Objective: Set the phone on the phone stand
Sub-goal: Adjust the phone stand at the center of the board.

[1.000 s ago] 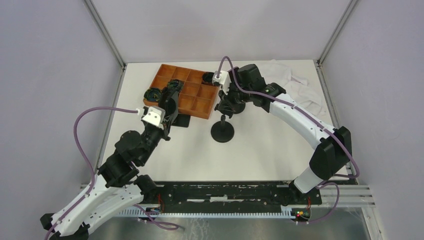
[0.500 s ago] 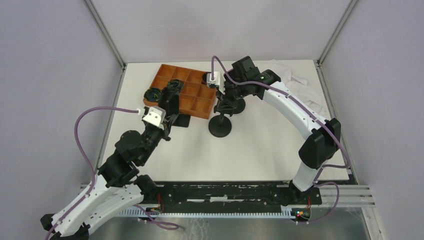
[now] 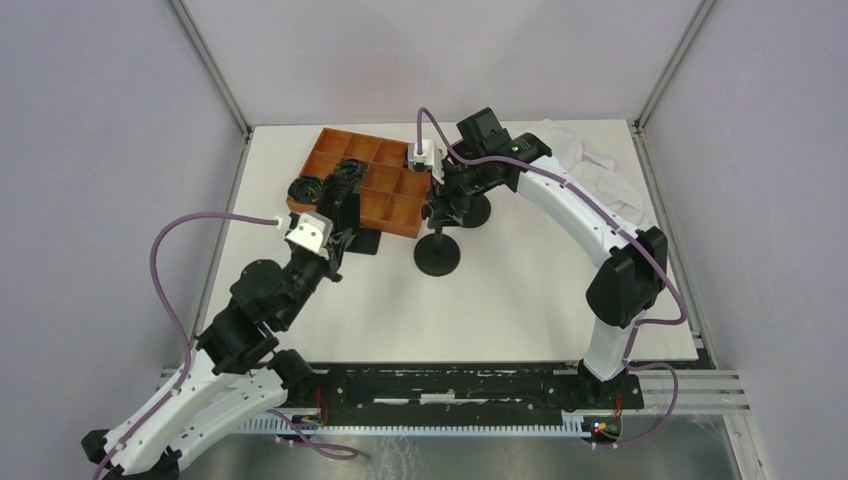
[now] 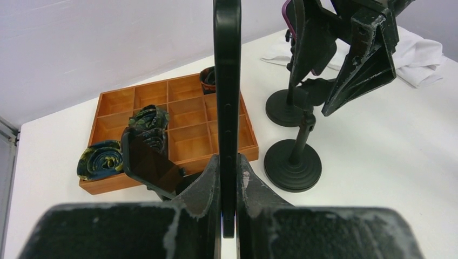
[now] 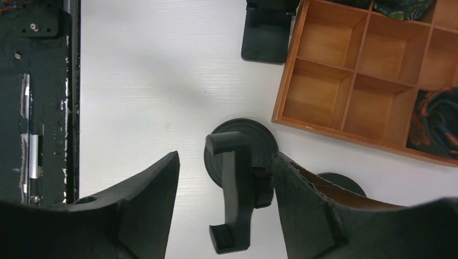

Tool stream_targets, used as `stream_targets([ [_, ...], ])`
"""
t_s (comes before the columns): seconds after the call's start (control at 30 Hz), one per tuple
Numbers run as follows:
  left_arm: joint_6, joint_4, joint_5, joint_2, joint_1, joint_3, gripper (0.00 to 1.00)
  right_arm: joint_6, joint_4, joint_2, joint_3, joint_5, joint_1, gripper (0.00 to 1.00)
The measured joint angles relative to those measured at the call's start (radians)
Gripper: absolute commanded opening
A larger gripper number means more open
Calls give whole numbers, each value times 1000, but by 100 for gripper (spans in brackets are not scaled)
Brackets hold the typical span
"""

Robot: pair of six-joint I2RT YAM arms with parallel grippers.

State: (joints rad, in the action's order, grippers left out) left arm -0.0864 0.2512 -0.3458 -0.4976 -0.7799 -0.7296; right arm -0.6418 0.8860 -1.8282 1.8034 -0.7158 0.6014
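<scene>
My left gripper point(image 4: 227, 162) is shut on a black phone point(image 4: 227, 81), held upright and edge-on above the table, left of the stand. The phone stand point(image 3: 438, 258) is black, with a round base point(image 5: 240, 145), a thin pole and a hooked cradle point(image 5: 233, 194) on top. It stands in front of the orange tray. My right gripper point(image 5: 226, 155) is open around the cradle. Its left finger is well apart from the cradle, and its right finger point(image 5: 302, 194) is close against the cradle's back. In the top view the right gripper point(image 3: 443, 200) hangs directly over the stand.
An orange compartment tray point(image 3: 370, 190) holds coiled rolls point(image 4: 148, 118). A second dark phone point(image 4: 148, 162) leans on a small black stand before the tray. Another round-based stand point(image 4: 284, 108) is behind the first. A white cloth point(image 3: 590, 165) lies at the back right.
My right gripper has opened and let go of the stand's cradle, after shifting left with the stand. The left arm and its phone have not moved.
</scene>
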Motion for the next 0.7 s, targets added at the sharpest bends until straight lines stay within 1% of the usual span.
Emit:
stream_targets([
  [0.07,0,0,15,-2,3,0,2,1,4,0,2,1,0,84],
  [0.17,0,0,44,-5,12,0,2,0,8,5,6,7,0,93],
  [0.23,0,0,69,-6,19,0,2,-1,15,18,7,17,0,98],
  [0.43,0,0,143,-12,31,0,2,-17,23,103,15,52,-4,98],
  [0.57,0,0,220,-35,38,0,2,-56,34,190,14,64,-15,98],
  [0.63,0,0,272,-55,40,0,2,-89,34,245,-8,46,-23,98],
  [0.7,0,1,333,-82,45,0,2,-123,27,310,-69,-1,-30,98],
])
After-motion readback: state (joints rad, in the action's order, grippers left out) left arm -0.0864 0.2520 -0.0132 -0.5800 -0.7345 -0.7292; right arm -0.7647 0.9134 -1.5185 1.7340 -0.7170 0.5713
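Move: The central phone stand's clamp head sits between the right gripper's already parted fingers, practically at the hand point, about 2 cm below it. The other round-based stand, with a phone on it, is some 8 cm farther out and 8 cm to the right of that. From the left gripper, which holds a phone, the clamp head is roughly 9 cm ahead, 16 cm right and 9 cm lower; the square-based stand is about 12 cm straight ahead and 18 cm below. Open the right fingers the rest of the way and lift the right gripper clear of the clamp head, about 9 cm up, drawing it back and to its right by some 4 cm each as it rises. Meanwhile keep the phone pinched in the left gripper and swing it about 5 cm right towards the central stand, gathering speed, sinking 2 cm and turning some 15 degrees clockwise. ##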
